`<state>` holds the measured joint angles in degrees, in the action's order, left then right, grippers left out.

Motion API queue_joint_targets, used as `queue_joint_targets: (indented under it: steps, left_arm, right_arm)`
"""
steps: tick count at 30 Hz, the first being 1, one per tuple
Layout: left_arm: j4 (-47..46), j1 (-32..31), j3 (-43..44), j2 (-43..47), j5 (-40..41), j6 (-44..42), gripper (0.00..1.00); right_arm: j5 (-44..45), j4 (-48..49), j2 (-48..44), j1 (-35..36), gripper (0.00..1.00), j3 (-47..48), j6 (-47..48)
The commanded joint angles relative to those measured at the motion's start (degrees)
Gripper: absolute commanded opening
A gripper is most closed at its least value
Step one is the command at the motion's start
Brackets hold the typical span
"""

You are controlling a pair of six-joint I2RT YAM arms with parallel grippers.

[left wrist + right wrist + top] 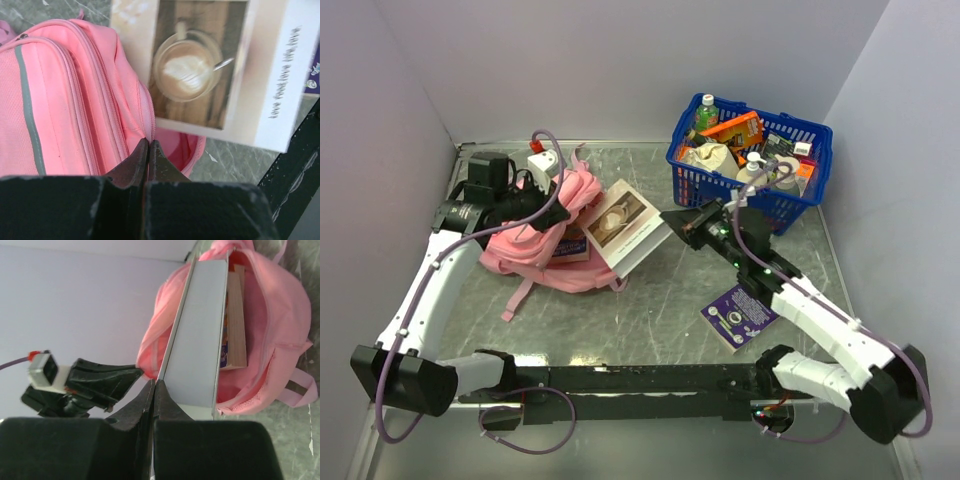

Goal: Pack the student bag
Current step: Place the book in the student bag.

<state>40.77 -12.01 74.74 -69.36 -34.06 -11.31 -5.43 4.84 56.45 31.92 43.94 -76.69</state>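
The pink student bag (533, 252) lies on its side left of centre, its mouth open toward the right. My left gripper (564, 199) is shut on the rim of that mouth, with pink fabric pinched between the fingertips (140, 150). A white book with a coffee-cup cover (626, 224) sticks halfway out of the bag (65, 100). My right gripper (671, 222) is shut on the outer edge of this book (197, 330), at its cover. A second book (235, 315) lies inside the bag (280, 315).
A blue plastic basket (817, 183) with a bottle, boxes and several other items stands at the back right. A purple booklet (738, 317) lies on the marble tabletop beside my right forearm. Grey walls close in three sides.
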Motion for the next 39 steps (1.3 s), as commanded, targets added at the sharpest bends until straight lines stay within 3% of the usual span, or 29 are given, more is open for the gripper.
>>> queue_joint_targets:
  steps: [1, 9, 14, 20, 21, 22, 24, 27, 28, 29, 30, 36, 39]
  left_arm:
    - [-6.06, -0.29, 1.28, 2.74, -7.5, -0.38, 0.01]
    - [-2.1, -0.29, 4.36, 1.25, -10.58, -2.31, 0.01]
    - [-1.14, -0.29, 5.06, 1.16, -11.11, -3.1, 0.01]
    - [-0.96, -0.29, 4.98, 1.86, -11.2, -3.45, 0.01]
    - [-0.96, -0.29, 4.98, 1.86, -11.11, -3.72, 0.01]
    - [-0.96, -0.29, 4.89, 1.86, -10.76, -3.81, 0.01]
    - [-0.7, -0.29, 4.89, 1.78, -10.5, -4.33, 0.01]
    - [-0.7, -0.29, 4.89, 1.69, -10.06, -4.95, 0.01]
    - [-0.87, -0.29, 4.72, 1.69, -9.88, -4.86, 0.01]
    - [-1.13, -0.29, 4.71, 1.69, -9.62, -4.95, 0.01]
    - [-1.31, -0.29, 4.54, 1.69, -9.62, -4.86, 0.01]
    - [-1.92, -0.21, 3.31, 1.34, -9.18, -4.95, 0.01]
    - [-2.37, -0.21, 2.61, 1.16, -9.18, -4.95, 0.01]
  right_arm:
    - [-0.02, 10.09, 6.98, 2.35, 0.0, 3.16, -2.85]
    - [5.25, 17.9, 22.11, 7.01, 0.0, 11.25, -0.49]
    - [13.24, 14.42, 34.33, 10.52, 0.0, 22.12, 6.0]
    - [12.56, 10.1, 46.11, 13.25, 0.0, 29.88, 9.71]
    - [10.46, 9.67, 47.17, 13.69, 0.03, 30.06, 9.63]
    - [8.88, 9.05, 48.66, 14.04, 0.15, 30.15, 9.89]
    - [7.2, 6.95, 49.02, 15.53, 0.25, 29.54, 11.29]
    - [3.95, 6.41, 47.53, 16.68, 0.6, 25.5, 12.88]
    - [1.85, 5.63, 46.22, 16.68, 0.8, 24.45, 12.96]
    - [2.09, 5.18, 45.08, 16.59, 0.84, 21.91, 13.75]
    - [2.7, 4.4, 41.59, 16.59, 1.0, 20.32, 14.1]
    - [4.91, -4.48, 23.41, 8.09, 1.0, 7.58, 12.19]
    - [-0.71, -8.78, 15.64, -0.52, 1.0, 0.02, 9.28]
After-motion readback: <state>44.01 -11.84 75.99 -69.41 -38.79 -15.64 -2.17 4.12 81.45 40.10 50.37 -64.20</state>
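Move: The right hand holds the coffee-cover book. The open mouth of the student bag lies about 16 cm to the right hand's left, nearly level with it (1 cm farther out) and some 15 cm below. The treehouse book already in the bag is about 20 cm left, 2 cm farther out; the purple book lies 20 cm right and 10 cm back, on the table. From the left hand, shut on the bag's rim, the mouth is about 4 cm right, 2 cm back and 13 cm below. Leftward and forward, the right hand swings the pinched book over the bag's mouth, then plunges while easing back, ending its descent some 15 cm lower, its left side dipping about 20 degrees. The fingers open wide on the way down and let go of the book in the mouth; the hand then pulls away to the right, rising slightly. The left hand keeps its pinch on the bag's rim, holding the mouth open. ##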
